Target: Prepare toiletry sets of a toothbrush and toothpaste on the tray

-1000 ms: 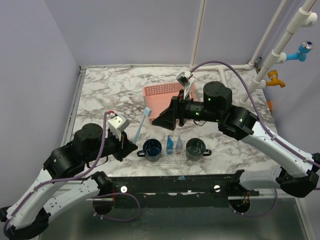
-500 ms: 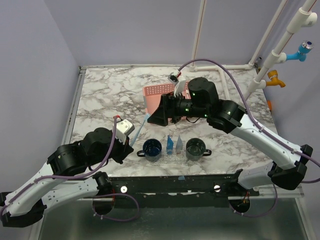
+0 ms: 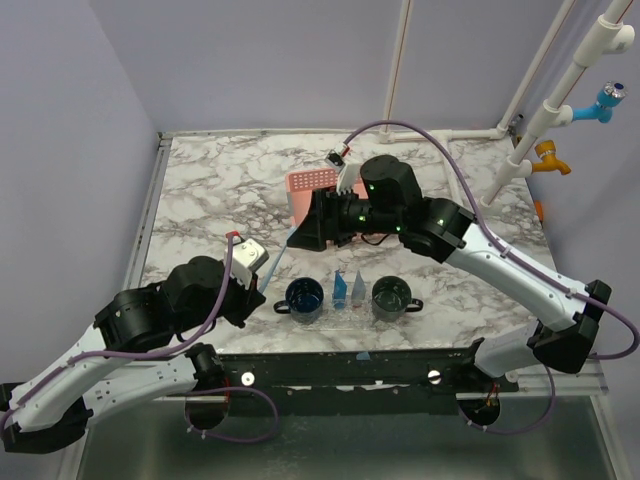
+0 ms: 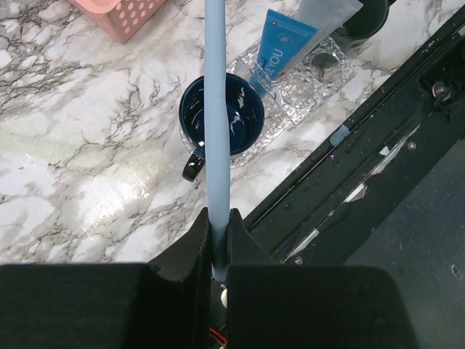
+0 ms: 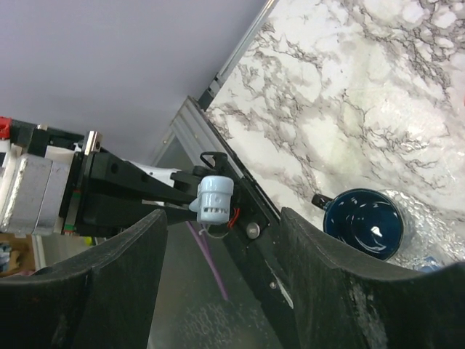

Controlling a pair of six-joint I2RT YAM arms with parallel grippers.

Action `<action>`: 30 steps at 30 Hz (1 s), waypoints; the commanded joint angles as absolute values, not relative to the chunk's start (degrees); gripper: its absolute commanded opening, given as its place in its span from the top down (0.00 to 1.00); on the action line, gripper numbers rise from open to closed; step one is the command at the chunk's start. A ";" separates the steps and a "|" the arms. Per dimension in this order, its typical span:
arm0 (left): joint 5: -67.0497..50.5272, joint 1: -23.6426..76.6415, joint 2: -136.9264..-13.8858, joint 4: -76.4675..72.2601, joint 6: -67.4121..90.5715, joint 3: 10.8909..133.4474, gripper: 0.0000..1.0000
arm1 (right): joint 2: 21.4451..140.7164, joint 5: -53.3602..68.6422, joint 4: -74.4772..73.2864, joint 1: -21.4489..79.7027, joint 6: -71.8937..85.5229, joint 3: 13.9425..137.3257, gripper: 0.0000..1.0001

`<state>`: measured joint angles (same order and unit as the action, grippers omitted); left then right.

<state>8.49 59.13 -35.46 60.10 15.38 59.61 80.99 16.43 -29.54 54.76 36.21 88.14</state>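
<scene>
My left gripper [image 4: 218, 227] is shut on the lower end of the slim light-blue toothbrush [image 4: 216, 109], which slants up and away over the navy mug [image 4: 247, 120]. From above, the toothbrush [image 3: 278, 258] rises from the left gripper [image 3: 263, 286] towards my right gripper [image 3: 297, 238]. The right gripper [image 5: 218, 283] is open, and the brush head [image 5: 215, 198] shows end-on between its fingers [image 5: 341, 276]. The navy mug [image 3: 304, 297], blue tubes [image 3: 340, 288] and green mug [image 3: 391, 296] stand on the clear tray [image 3: 345, 316].
A pink lattice basket [image 3: 318, 186] sits behind the right gripper on the marble. The table's black front rail [image 3: 350, 365] runs just below the tray. White pipes [image 3: 560, 90] with coloured taps stand at the back right.
The right arm has swung left until its open fingers reach the brush head. The left arm shifted right and lowered early on, then held still with the toothbrush.
</scene>
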 commanded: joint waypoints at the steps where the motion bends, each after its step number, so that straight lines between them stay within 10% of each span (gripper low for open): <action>1: 9.52 59.57 -34.76 61.26 14.85 60.29 1.00 | 82.97 18.94 -26.80 54.93 38.30 89.20 0.35; 30: 9.21 59.94 -35.63 61.44 14.33 60.55 1.00 | 85.56 20.38 -25.48 54.93 40.21 91.32 0.74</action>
<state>8.47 59.40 -35.18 60.20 15.16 59.61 84.68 18.98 -25.19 54.76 40.42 89.45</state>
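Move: The toothbrush's head end, the handle end being still gripped in my left hand, lies about 3 cm to the left of my right hand, 1 cm ahead and a touch lower; from my left hand it is some 11 cm ahead, 7 cm right and 6 cm above. Well below my right hand, roughly 24 cm down, the blue mug sits 6 cm back and 1 cm left, the blue toothpaste 5 cm back and 7 cm right. I ease my right hand leftward about 2.5 cm, dipping roughly 1 cm and coming back up, to bring its fingertips around the toothbrush's head end while they close from about two-thirds open to a third. My left hand stays put and keeps its pinch on the handle, holding the brush out. ##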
